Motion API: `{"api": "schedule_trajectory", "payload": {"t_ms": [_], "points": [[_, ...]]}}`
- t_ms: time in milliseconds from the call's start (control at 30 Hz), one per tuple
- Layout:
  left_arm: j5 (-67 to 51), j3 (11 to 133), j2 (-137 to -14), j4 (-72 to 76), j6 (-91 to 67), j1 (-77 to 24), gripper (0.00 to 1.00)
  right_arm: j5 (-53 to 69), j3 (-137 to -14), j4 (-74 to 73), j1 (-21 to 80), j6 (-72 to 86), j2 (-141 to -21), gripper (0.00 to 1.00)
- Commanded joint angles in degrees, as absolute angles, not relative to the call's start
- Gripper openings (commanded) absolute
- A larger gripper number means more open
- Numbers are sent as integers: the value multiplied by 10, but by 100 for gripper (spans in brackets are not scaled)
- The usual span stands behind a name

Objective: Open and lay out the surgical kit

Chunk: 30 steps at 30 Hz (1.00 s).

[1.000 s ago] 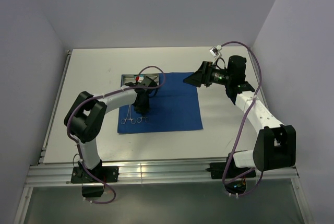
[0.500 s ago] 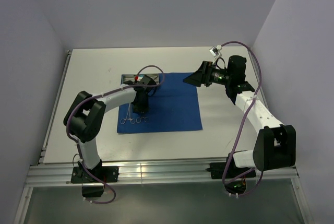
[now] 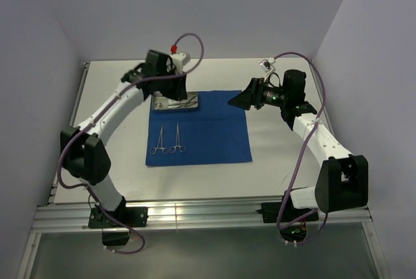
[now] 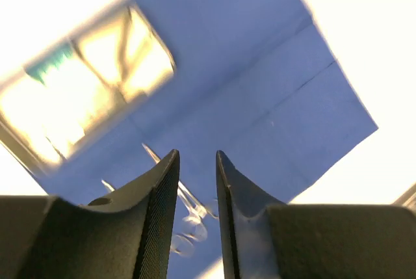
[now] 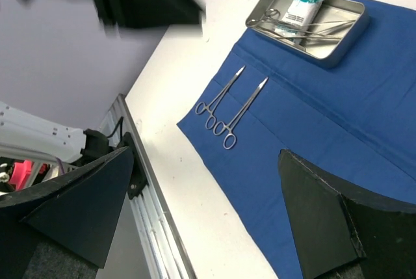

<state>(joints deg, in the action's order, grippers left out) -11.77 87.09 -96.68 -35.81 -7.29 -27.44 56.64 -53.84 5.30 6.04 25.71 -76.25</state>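
Note:
The royal-blue cloth lies spread flat on the table. At its far-left corner stands the steel tray, which holds slim steel instruments and a white-green packet. Two ring-handled clamps lie side by side on the cloth's left part, rings toward me. My left gripper hangs high over the cloth by the tray, its jaws a narrow gap apart with nothing between them. My right gripper hovers past the cloth's far-right corner, wide open and empty.
Bare white table surrounds the cloth. Grey walls close in the left, back and right sides. A metal rail runs along the near edge where the arm bases are bolted.
My left arm has lifted away from the two clamps on the cloth and swung back and up over the tray. The right arm has stayed still.

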Motion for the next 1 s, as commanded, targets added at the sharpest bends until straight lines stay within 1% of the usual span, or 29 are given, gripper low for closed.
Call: {"api": "schedule_trajectory", "payload": {"t_ms": [0,33,67,100,133,167,267,300,433,600,967], "points": [[-362,975,-1046,-389,117,-180,34,571,-555,55,55,236,-768,100],[-393,1058,-1078,-429,198,-165,34,572,-555,54,55,236,-770,100],[-405,1095,-1132,-492,229,-145,35,572,-556,54,55,235,-771,100],[-410,1124,-1156,-510,249,-137,36,572,-557,54,55,234,-771,100],[-410,1183,-1182,-538,309,-130,36,572,-558,54,56,235,-773,100],[-406,1200,-1217,-567,335,-122,36,571,-559,54,56,236,-774,100],[-368,1214,-1257,-596,445,-120,33,571,-562,53,56,236,-779,100],[-363,1210,-1262,-606,507,-119,32,572,-562,52,56,236,-780,100],[-323,1193,-1300,-629,597,-115,30,571,-562,49,56,234,-783,100],[-333,1223,-1341,-653,621,-108,33,573,-559,57,56,242,-787,100],[-348,1219,-1361,-649,636,-102,36,577,-560,61,56,247,-795,100]]}}
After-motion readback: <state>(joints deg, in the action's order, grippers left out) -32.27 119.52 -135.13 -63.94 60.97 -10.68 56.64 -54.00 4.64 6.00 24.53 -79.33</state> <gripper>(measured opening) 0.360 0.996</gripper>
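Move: The rings of the topmost hemostat still in the kit tray lie about 9 cm ahead of the left hand, 11 cm to its left and 17 cm below. At that same height, the tray's middle is some 10 cm ahead and 4 cm left, the gauze pack 11 cm ahead and 5 cm left. The nearer laid-out hemostat is about 6 cm back and 3 cm left, 18 cm down. From the right hand, the rings are roughly 14 cm ahead, 34 cm left, 23 cm below. Over the ringed end of the hemostat in the tray, the left hand comes in fast on an arc: about 12 cm forward and slightly up, then some 17 cm down while drawing back 4 cm, bearing left throughout. The wrist turns clockwise nearly 50 degrees and the fingers, still about a third open, slow to hover just above the handles. ##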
